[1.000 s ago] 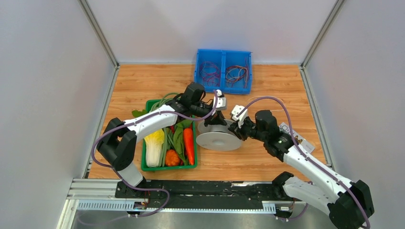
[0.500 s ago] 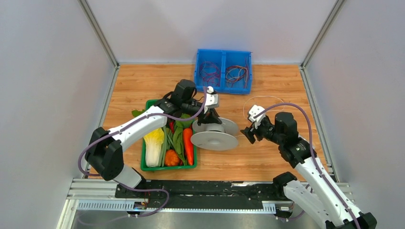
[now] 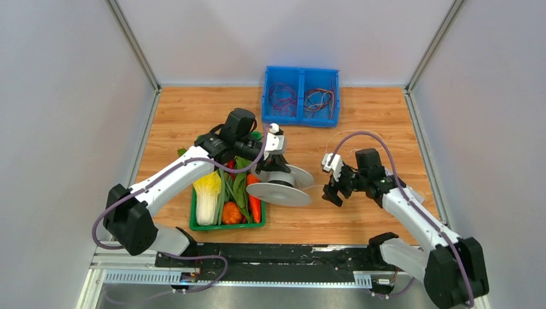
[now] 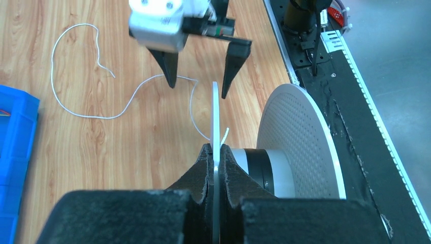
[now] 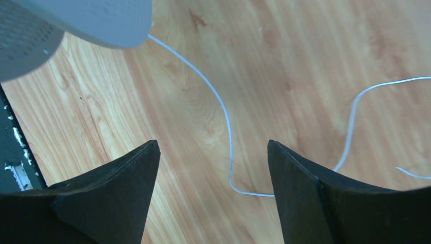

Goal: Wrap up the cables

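Observation:
The pale-grey round spool (image 3: 281,191) hangs tilted just right of the green crate, with its upper flange pinched edge-on in my left gripper (image 3: 274,168). In the left wrist view the jaws of the left gripper (image 4: 216,152) are shut on that thin flange (image 4: 215,117), and the other flange (image 4: 300,142) and the hub sit to the right. The thin white wire (image 4: 127,99) runs from the spool and lies in loose loops on the wood. My right gripper (image 3: 335,190) is open and empty, low over the table, with a stretch of the wire (image 5: 223,117) between its fingertips (image 5: 147,157).
A green crate (image 3: 226,225) of vegetables stands left of the spool, under my left arm. A blue two-part bin (image 3: 300,120) with purple and red wire coils sits at the back. Grey walls close in both sides.
My left arm has carried the spool left and nearer. My right gripper has drawn back from the spool to the right, then come down over the loose wire, open.

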`<state>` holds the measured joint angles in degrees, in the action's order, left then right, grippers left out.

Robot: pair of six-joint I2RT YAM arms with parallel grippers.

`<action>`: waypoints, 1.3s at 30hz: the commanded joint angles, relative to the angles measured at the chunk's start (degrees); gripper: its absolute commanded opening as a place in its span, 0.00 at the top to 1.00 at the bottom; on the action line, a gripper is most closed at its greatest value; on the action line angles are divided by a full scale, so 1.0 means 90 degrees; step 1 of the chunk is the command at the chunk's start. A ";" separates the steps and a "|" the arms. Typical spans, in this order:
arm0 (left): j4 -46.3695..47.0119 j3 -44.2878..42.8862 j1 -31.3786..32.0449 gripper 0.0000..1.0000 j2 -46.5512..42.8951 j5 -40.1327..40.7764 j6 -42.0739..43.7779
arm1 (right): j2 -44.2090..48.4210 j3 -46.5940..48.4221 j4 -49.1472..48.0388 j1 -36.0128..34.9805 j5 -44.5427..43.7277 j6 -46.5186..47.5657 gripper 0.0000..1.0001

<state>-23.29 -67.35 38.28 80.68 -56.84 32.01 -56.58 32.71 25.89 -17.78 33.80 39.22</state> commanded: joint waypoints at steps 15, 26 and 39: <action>0.0566 -0.0095 -0.0045 1.00 -0.0898 -0.0003 -0.0393 | -0.1224 0.0487 0.0092 0.0842 0.0190 0.0866 1.00; 0.0478 -0.0143 -0.0298 1.00 -0.1065 -0.0013 -0.0373 | -0.1194 0.0594 0.0443 0.1467 -0.0035 0.1306 1.00; 0.1618 -0.0172 -0.0425 1.00 -0.1036 0.0396 -0.1902 | -0.1204 0.0769 0.0473 0.1643 0.0150 0.1063 1.00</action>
<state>-20.01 -67.20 35.40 73.71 -52.82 25.19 -67.51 36.80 29.61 -4.40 37.71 49.95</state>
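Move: Just below the right hand, about 4 cm down and 1 cm ahead and to its right, the thin white cable runs down from the spool; the spool's middle is some 15 cm to this hand's left, 8 cm higher and roughly level fore and aft. The loose cable loop lies about 18 cm ahead, 7 cm right and 8 cm down. From the left hand, which already holds the spool's flange, that cable stretch is some 14 cm right, 2 cm ahead and 18 cm below. Dropping about 3.5 cm with open fingers, the right hand shuts them and pinches the cable, then draws it right and somewhat forward, away from the spool, rising slightly and easing to a stop. The left hand keeps its grip on the spool's flange, lifting it about 4 cm and shifting some 2 cm left, with a slight counter-clockwise turn. ##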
